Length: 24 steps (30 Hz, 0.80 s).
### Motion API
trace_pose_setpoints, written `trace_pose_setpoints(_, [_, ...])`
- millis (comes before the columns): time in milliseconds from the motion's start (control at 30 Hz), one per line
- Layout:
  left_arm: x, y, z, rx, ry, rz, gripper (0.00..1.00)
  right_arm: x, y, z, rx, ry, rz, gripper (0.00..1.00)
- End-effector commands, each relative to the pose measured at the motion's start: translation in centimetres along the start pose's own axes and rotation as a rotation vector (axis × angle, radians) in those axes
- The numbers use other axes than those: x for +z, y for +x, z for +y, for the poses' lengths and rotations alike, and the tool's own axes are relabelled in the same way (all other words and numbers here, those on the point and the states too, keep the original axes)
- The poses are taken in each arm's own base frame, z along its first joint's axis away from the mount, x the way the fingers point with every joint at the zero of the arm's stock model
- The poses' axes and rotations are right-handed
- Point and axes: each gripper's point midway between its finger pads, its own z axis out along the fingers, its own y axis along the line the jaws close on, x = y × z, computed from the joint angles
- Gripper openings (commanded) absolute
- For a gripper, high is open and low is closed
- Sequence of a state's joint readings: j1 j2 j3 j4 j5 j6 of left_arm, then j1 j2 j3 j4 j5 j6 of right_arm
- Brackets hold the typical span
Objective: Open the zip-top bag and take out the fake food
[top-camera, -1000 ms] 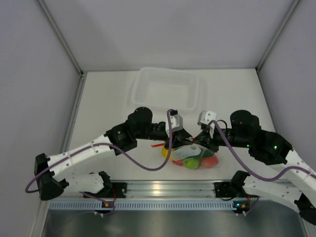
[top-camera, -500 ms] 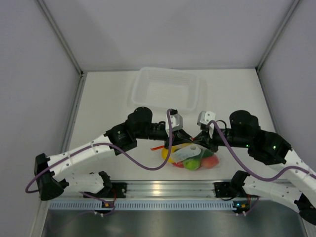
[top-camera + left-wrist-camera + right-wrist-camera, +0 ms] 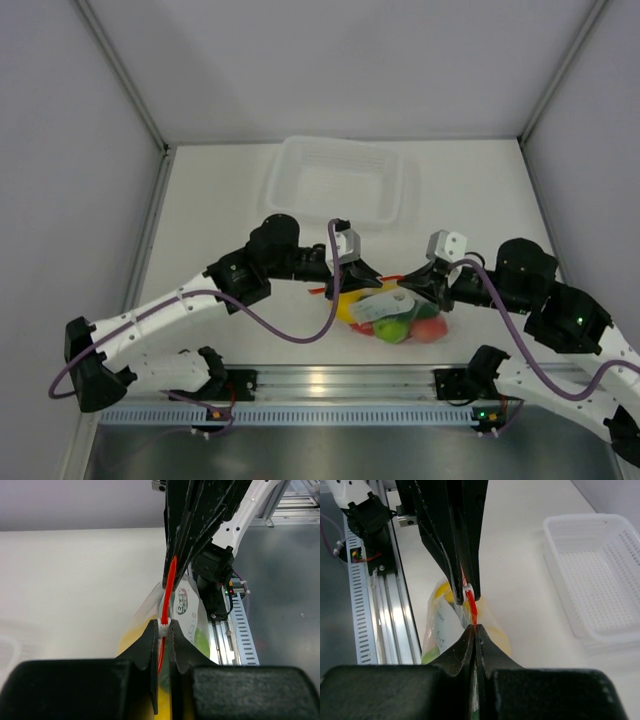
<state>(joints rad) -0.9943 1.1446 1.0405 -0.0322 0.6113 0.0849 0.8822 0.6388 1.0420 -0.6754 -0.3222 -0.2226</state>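
The zip-top bag [image 3: 392, 312] lies near the front rail, clear and crinkly, with a white label. Through it I see the fake food: a yellow piece [image 3: 349, 306], a green one [image 3: 392, 329] and a red-pink one [image 3: 431, 329]. My left gripper [image 3: 366, 277] is shut on the white slider [image 3: 164, 625] of the orange-red zip strip [image 3: 171, 580]. My right gripper [image 3: 408, 286] faces it, shut on the strip's other end [image 3: 473, 611]. The strip runs taut between the two pairs of fingertips. The bag [image 3: 442, 625] hangs below them.
A translucent white basket [image 3: 340, 182] stands behind the bag toward the back wall and shows in the right wrist view [image 3: 600, 575]. The aluminium rail [image 3: 340, 381] with both arm bases runs along the near edge. Grey walls close in the sides.
The left gripper's jaws have closed on the slider. The right arm has drawn back to the right, so the two grippers now stand farther apart along the strip.
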Motion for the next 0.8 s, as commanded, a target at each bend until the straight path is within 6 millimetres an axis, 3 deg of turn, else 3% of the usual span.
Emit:
trace_pose_setpoints(0, [-1.2, 1.0, 0.6, 0.016, -0.015, 0.028, 0.0, -1.6, -4.0, -1.4, -0.026, 0.102, -0.15, 0.0])
trace_pose_setpoints(200, [-3.4, 2.6, 2.0, -0.03, -0.034, 0.036, 0.0, -4.2, -4.3, -2.7, -0.017, 0.222, -0.176, 0.0])
trace_pose_setpoints(500, [-5.2, 4.8, 1.9, -0.065, -0.05, 0.052, 0.0, -7.6, -4.5, -3.5, 0.021, 0.33, -0.211, 0.0])
trace_pose_setpoints(767, [-6.1, 6.9, 2.0, -0.092, -0.096, 0.078, 0.0, -9.9, -4.8, -2.3, 0.036, 0.309, -0.239, 0.0])
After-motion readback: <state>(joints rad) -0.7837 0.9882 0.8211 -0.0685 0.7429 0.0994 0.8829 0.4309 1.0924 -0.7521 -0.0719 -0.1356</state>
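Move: The left fingers, pointing right, already pinch the white slider; from them the zip's free left end lies about 11 cm to the left and some 4 cm lower, the yellow food 4 cm left, 1 cm back and 7 cm down. The right hand already grips the red zip, with the slider about 4 cm to its left, level in depth and height; the green food hangs 4 cm back, 1 cm left and 10 cm below it, the red food 4 cm back, 5 cm right and equally low. Both hands draw apart along the red zip: the left keeps the slider pinched and goes about 6 cm left while sinking some 5 cm and easing slightly forward, running it towards the zip's left end. The right keeps its pinch on the zip and pulls the bag about 6 cm to the right, rising some 4 cm and turning about 15 degrees clockwise, so the strip is drawn out between the two grips. ##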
